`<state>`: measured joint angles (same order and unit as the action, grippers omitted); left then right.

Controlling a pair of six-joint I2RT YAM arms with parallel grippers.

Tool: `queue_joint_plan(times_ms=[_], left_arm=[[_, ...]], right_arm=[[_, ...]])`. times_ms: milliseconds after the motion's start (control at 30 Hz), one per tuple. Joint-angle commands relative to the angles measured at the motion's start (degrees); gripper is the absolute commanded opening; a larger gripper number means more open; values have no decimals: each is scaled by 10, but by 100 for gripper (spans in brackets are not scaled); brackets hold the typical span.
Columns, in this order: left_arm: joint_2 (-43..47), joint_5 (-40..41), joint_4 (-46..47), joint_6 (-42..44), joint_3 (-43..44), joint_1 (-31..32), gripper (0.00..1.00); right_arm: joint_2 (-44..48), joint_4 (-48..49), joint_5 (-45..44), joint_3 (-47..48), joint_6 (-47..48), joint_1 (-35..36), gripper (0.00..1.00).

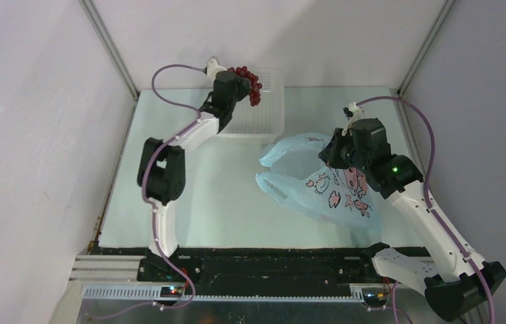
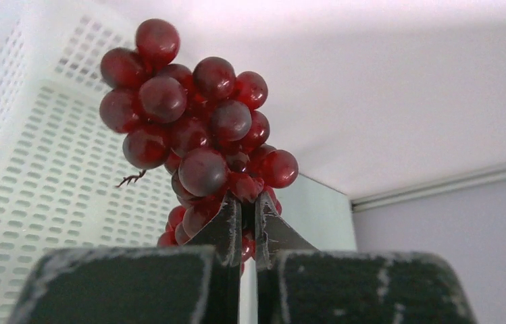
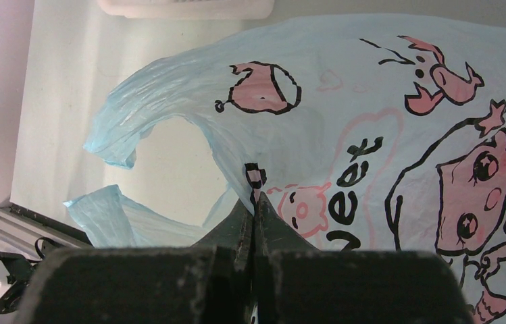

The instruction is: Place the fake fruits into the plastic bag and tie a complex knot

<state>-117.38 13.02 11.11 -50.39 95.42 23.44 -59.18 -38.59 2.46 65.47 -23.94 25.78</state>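
A bunch of dark-red grapes (image 2: pixel 196 128) hangs from my left gripper (image 2: pixel 248 202), which is shut on the bunch's lower part. In the top view the grapes (image 1: pixel 250 82) are lifted over the white perforated basket (image 1: pixel 263 115) at the back, with the left gripper (image 1: pixel 240 84) beside them. The light-blue plastic bag (image 1: pixel 317 179) with pink and black cartoon prints lies right of centre. My right gripper (image 3: pixel 255 202) is shut on the edge of the plastic bag (image 3: pixel 344 101), holding its mouth up. The bag's handles (image 3: pixel 121 135) hang loose to the left. No knot shows.
The white basket (image 2: pixel 27 175) fills the left of the left wrist view. Grey walls close in the table on three sides. A metal rail with cables runs along the near edge by the arm bases (image 1: pixel 270 270).
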Motion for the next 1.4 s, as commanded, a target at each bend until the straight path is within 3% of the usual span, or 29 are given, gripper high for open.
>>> queue_joint_plan(times_ms=[0,267,433,667,833,1033,1367], left_arm=[[122,-43,100,83,-66,9,0],[322,-226,141,176,-206,21,0],[424,-306,117,222,-261,47,0],[521,-335,47,307,-303,141,0],[539,-323,57,334,-358,196,0],[506,-325,92,336,-402,223,0],[460,-310,70,379,-437,248,0]], right_arm=[[9,23,2,2,-1,4,0],[5,39,11,3,-1,6,0],[-3,52,19,3,-5,10,0],[-13,68,24,2,-11,23,0],[-8,65,19,2,-14,36,0],[4,56,15,2,-19,44,0],[14,50,18,2,-23,46,0]])
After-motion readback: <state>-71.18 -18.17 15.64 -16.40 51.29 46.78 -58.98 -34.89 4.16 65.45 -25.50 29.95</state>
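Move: The left hand already holds the grapes; the plastic bag's open mouth lies about 32 cm back, 14 cm to its right and 8 cm lower. The white basket's middle is some 4 cm ahead, 1 cm left and 19 cm below. The right hand keeps its pinch on the bag's rim, with the mouth's middle roughly 2 cm ahead, 10 cm to its left and 8 cm down; from it the basket stands about 35 cm ahead, 24 cm left, 20 cm below. Left hand swings held grapes about 35 cm back and right, rising then sinking over bag mouth, turning clockwise. ##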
